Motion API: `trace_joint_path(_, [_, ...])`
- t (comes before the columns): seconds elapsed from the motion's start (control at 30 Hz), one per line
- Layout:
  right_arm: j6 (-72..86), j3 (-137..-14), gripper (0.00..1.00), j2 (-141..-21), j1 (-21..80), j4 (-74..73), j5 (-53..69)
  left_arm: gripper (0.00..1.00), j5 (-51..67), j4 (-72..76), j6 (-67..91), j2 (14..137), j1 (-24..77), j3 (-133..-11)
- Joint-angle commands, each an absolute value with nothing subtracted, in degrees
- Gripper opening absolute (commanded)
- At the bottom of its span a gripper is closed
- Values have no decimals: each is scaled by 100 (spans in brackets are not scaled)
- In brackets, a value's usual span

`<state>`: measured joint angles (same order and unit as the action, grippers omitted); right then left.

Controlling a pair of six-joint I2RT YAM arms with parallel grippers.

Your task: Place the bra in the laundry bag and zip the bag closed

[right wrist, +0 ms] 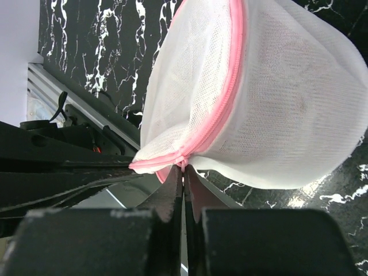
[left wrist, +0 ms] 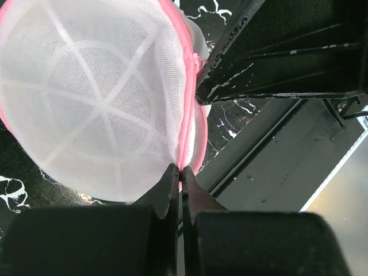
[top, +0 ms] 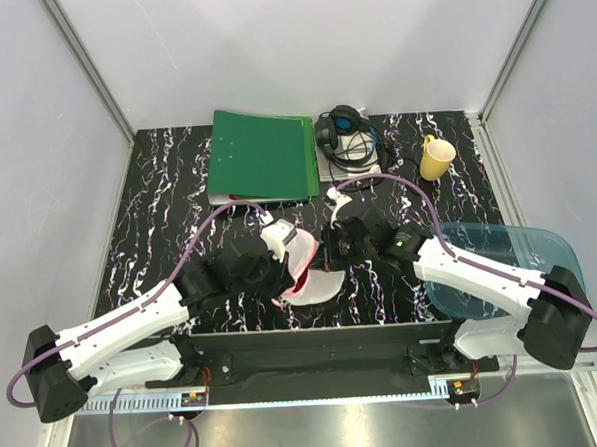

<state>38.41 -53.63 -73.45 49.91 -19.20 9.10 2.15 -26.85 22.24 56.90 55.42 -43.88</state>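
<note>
The laundry bag [top: 316, 275] is a white mesh pouch with pink trim, held between the two arms near the table's front edge. My left gripper [left wrist: 181, 168] is shut on the bag's pink edge [left wrist: 187, 115], with the ribbed round face [left wrist: 92, 98] filling the view above it. My right gripper [right wrist: 184, 167] is shut on the small pink zip pull where the zip line [right wrist: 221, 109] ends. In the top view the left gripper [top: 291, 262] and right gripper [top: 327, 256] flank the bag. A red sliver [top: 299, 281] in the bag's opening, between its pink edges, may be the bra; no red shows through the mesh elsewhere.
A green folder [top: 262, 153] lies at the back. Beside it, headphones [top: 346, 133] rest on a white box, with a yellow mug [top: 436, 157] further right. A translucent blue tray [top: 511, 257] sits under the right arm. The black front rail [top: 315, 343] runs just below the bag.
</note>
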Motion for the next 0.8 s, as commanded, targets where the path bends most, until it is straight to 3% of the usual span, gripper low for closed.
trace_joint_path(0.0, [3797, -5335, 0, -7049, 5010, -2117, 194, 0, 273, -2742, 2083, 5502, 5546, -4368])
trace_joint_path(0.43, [3560, -5396, 0, -6750, 4659, -2707, 193, 0, 123, -3155, 2039, 5545, 5546, -4297])
trace_joint_path(0.6, [3682, -5388, 1, -6750, 4623, -2602, 1044, 0, 193, -3094, 1952, 5555, 5555, -4377])
trace_joint_path(0.67, [3779, -5379, 21, -6706, 4623, -2602, 1570, 0, 150, -3050, 1820, 5485, 5555, -4412])
trace_joint_path(0.7, [3953, -5388, 46, -6654, 4623, -2610, 1652, 0, 123, -2998, 1785, 5458, 5546, -4430])
trace_joint_path(0.77, [4156, -5545, 68, -6426, 4606, -2898, 1548, 0, 79, -2945, 1671, 5388, 5546, -4500])
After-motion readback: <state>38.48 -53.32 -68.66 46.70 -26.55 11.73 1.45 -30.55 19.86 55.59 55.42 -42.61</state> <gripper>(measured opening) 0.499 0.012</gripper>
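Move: The right fingers already pinch the zipper pull. From that hand the red bra showing in the bag is about 3 cm back, 6 cm left and 3 cm lower. The mesh bag's middle is level with it front to back, some 3 cm left and 6 cm lower. The left fingers already hold the bag's zip end, with the pull about 5 cm ahead, 11 cm right and slightly above. The right hand tugs the zipper pull about 3.5 cm right, then opens; the left keeps pinching, easing left and down. ##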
